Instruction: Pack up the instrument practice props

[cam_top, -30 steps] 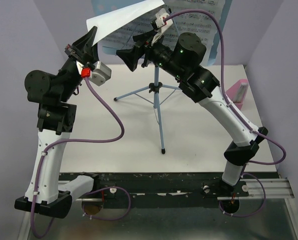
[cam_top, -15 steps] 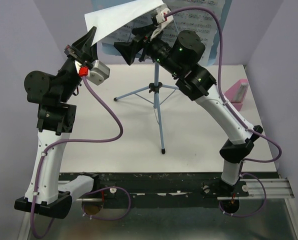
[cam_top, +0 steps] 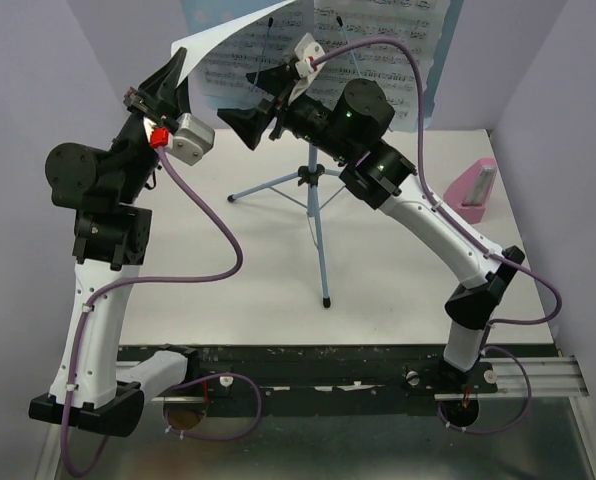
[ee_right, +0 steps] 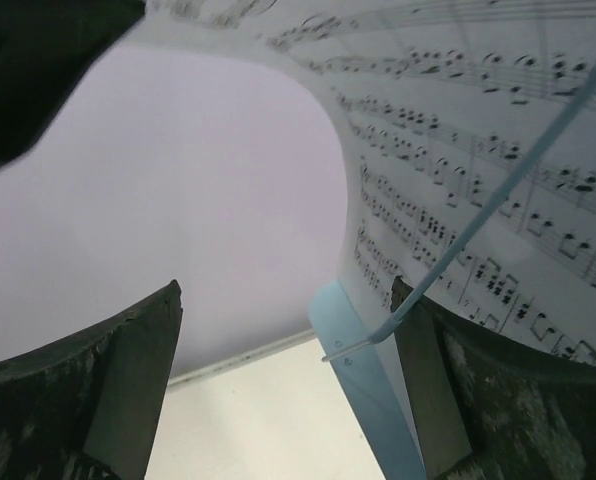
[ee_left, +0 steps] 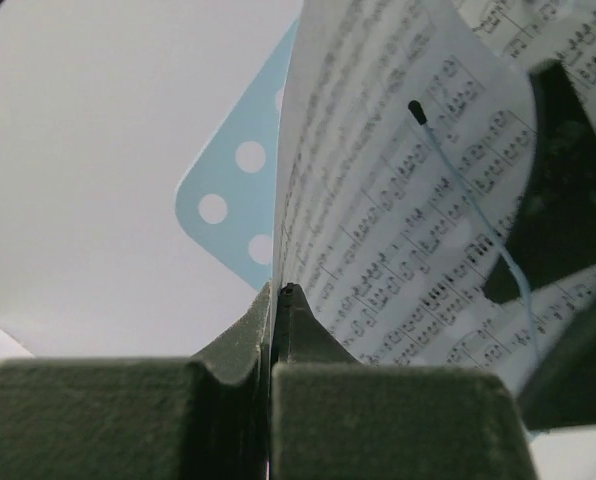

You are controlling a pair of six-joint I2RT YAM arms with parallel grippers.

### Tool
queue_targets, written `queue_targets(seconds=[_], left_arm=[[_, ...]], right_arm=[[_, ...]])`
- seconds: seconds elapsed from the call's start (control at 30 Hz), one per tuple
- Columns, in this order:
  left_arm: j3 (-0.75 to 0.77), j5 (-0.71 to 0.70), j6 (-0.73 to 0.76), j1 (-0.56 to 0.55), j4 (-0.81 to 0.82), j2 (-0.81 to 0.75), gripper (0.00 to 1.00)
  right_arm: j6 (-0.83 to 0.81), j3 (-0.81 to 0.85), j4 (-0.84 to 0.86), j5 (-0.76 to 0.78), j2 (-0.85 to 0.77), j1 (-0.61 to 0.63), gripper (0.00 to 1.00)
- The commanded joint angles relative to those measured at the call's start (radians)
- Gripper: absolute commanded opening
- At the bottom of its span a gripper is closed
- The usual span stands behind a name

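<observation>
The light-blue music stand (cam_top: 316, 215) stands on its tripod at mid-table, its desk (cam_top: 440, 70) at the top of the top view. White sheet-music pages (cam_top: 378, 40) rest on it. My left gripper (cam_top: 178, 68) is shut on the left edge of one page (cam_top: 240, 30), which curls up and away from the desk. In the left wrist view the gripper (ee_left: 275, 292) pinches that page (ee_left: 398, 200) beside the hole-punched desk corner (ee_left: 228, 215). My right gripper (cam_top: 240, 108) is open and empty just right of it; in its wrist view (ee_right: 288, 290) the pages (ee_right: 458, 130) and desk lip (ee_right: 363, 400) lie near the right finger. The pink metronome (cam_top: 475, 190) sits at the right.
A thin blue page-holder wire (ee_right: 498, 200) crosses the pages; its black tip shows in the left wrist view (ee_left: 415, 108). Lilac walls (cam_top: 38, 90) enclose the white table (cam_top: 218, 290) on left, right and back. The tripod legs (cam_top: 268, 186) spread over mid-table.
My right gripper has moved slightly left toward the held page's edge. My left gripper has lifted slightly, and the page now curls more upright.
</observation>
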Motion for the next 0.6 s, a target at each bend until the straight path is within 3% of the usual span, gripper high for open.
queue_targets(seconds=[0.0, 0.17, 0.43, 0.57], left_arm=[[0.055, -0.082, -0.008, 0.011, 0.079, 0.009, 0.0], [0.121, -0.122, 0.012, 0.021, 0.123, 0.046, 0.0], [0.44, -0.18, 0.111, 0.038, 0.116, 0.188, 0.0], [0.567, -0.198, 0.236, 0.041, 0.117, 0.248, 0.0]], right_arm=[[-0.099, -0.145, 0.213, -0.182, -0.085, 0.01, 0.92], [-0.119, -0.147, 0.216, -0.159, -0.09, 0.011, 0.93], [-0.189, -0.164, 0.204, -0.099, -0.107, 0.011, 0.95], [-0.252, -0.199, 0.201, -0.13, -0.133, 0.011, 0.96]])
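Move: The left hand pinches the left edge of the left music page. The stand's left page holder, a thin rod, is some 11 cm to its right, 6 cm ahead and 6 cm lower. From the wide-open right hand, that rod is about 4 cm ahead, 2 cm to the right and 1 cm higher. The stand's dotted desk centres roughly 15 cm right of and 8 cm ahead of the right hand, near its height. The right page centres some 25 cm right and 8 cm ahead. Upward and gathering speed, the left hand pulls the pinched page about 14 cm high, easing some 4 cm left and 4 cm back as its fingertips tip up by roughly 20 degrees, away from the page holder and desk. The right hand eases a centimetre or so back and down and rolls slightly, jaws still wide, with the rod lying against its forward finger. ##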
